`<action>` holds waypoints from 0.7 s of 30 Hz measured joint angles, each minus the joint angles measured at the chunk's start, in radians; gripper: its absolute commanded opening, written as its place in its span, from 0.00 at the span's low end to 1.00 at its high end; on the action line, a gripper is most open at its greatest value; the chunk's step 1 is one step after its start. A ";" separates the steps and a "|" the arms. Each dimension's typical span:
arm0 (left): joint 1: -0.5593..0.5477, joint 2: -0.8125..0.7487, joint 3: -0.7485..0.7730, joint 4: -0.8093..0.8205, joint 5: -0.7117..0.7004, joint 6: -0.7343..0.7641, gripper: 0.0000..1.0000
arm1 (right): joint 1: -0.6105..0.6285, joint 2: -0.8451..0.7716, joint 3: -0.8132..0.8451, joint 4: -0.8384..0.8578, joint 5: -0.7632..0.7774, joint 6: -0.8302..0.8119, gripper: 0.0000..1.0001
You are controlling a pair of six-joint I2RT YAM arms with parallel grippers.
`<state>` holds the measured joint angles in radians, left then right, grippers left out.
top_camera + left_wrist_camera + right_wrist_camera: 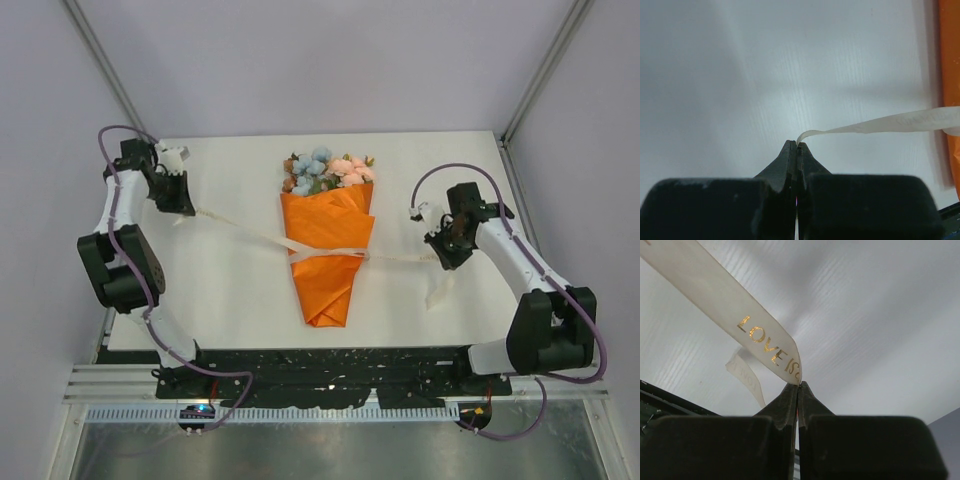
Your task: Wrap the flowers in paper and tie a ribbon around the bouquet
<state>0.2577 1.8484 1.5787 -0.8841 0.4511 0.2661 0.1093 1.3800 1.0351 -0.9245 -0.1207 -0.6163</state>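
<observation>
The bouquet lies mid-table: pale blue, pink and peach flowers (325, 170) stick out of the top of a folded orange paper (327, 250) cone. The cream ribbon (330, 253) crosses the cone and stretches out to both sides. At the far left my left gripper (190, 208) is shut on the ribbon (890, 122); in its wrist view the jaws (798, 145) pinch the ribbon's end, and the paper (951, 60) shows at the right edge. My right gripper (437, 255) is shut on the ribbon (730, 305), which bears gold lettering, at its tips (799, 384). A loose tail (437, 288) hangs below it.
The white table (230, 290) ends at a black rail (330, 365) near the arm bases. Grey walls and metal frame posts (540, 70) enclose the back and sides.
</observation>
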 measured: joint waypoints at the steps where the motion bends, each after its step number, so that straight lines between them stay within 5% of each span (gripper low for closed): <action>1: 0.012 0.002 0.008 -0.004 -0.013 0.005 0.00 | -0.014 0.004 -0.010 0.000 0.002 -0.009 0.05; 21: 0.175 0.196 0.268 -0.064 -0.249 0.057 0.00 | -0.341 0.341 -0.005 0.102 -0.001 -0.064 0.05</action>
<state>0.4332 2.0441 1.8469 -0.9485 0.2024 0.3229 -0.2321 1.7214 1.0298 -0.8227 -0.1215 -0.6800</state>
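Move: Out at the left, the shut left fingers hold one ribbon end; the ribbon crossing at the wrapped bouquet's waist lies about 37 cm to their right, 8 cm back and 10 cm below. From the right hand, holding the other end, that crossing is some 34 cm left, 6 cm ahead and 7 cm lower. The flower heads stand about 21 cm farther out than the crossing; the paper's bottom tip lies roughly 19 cm nearer the base than it. Pulling the ribbon ends apart, both hands keep their pinch and draw away from the bouquet's waist: the left goes about 13 cm left almost level, turning some 20 degrees, mostly counter-clockwise with its left side rising, while the right goes about 9 cm right and sinks almost as far, turning clockwise and tipping its fingertips back. ##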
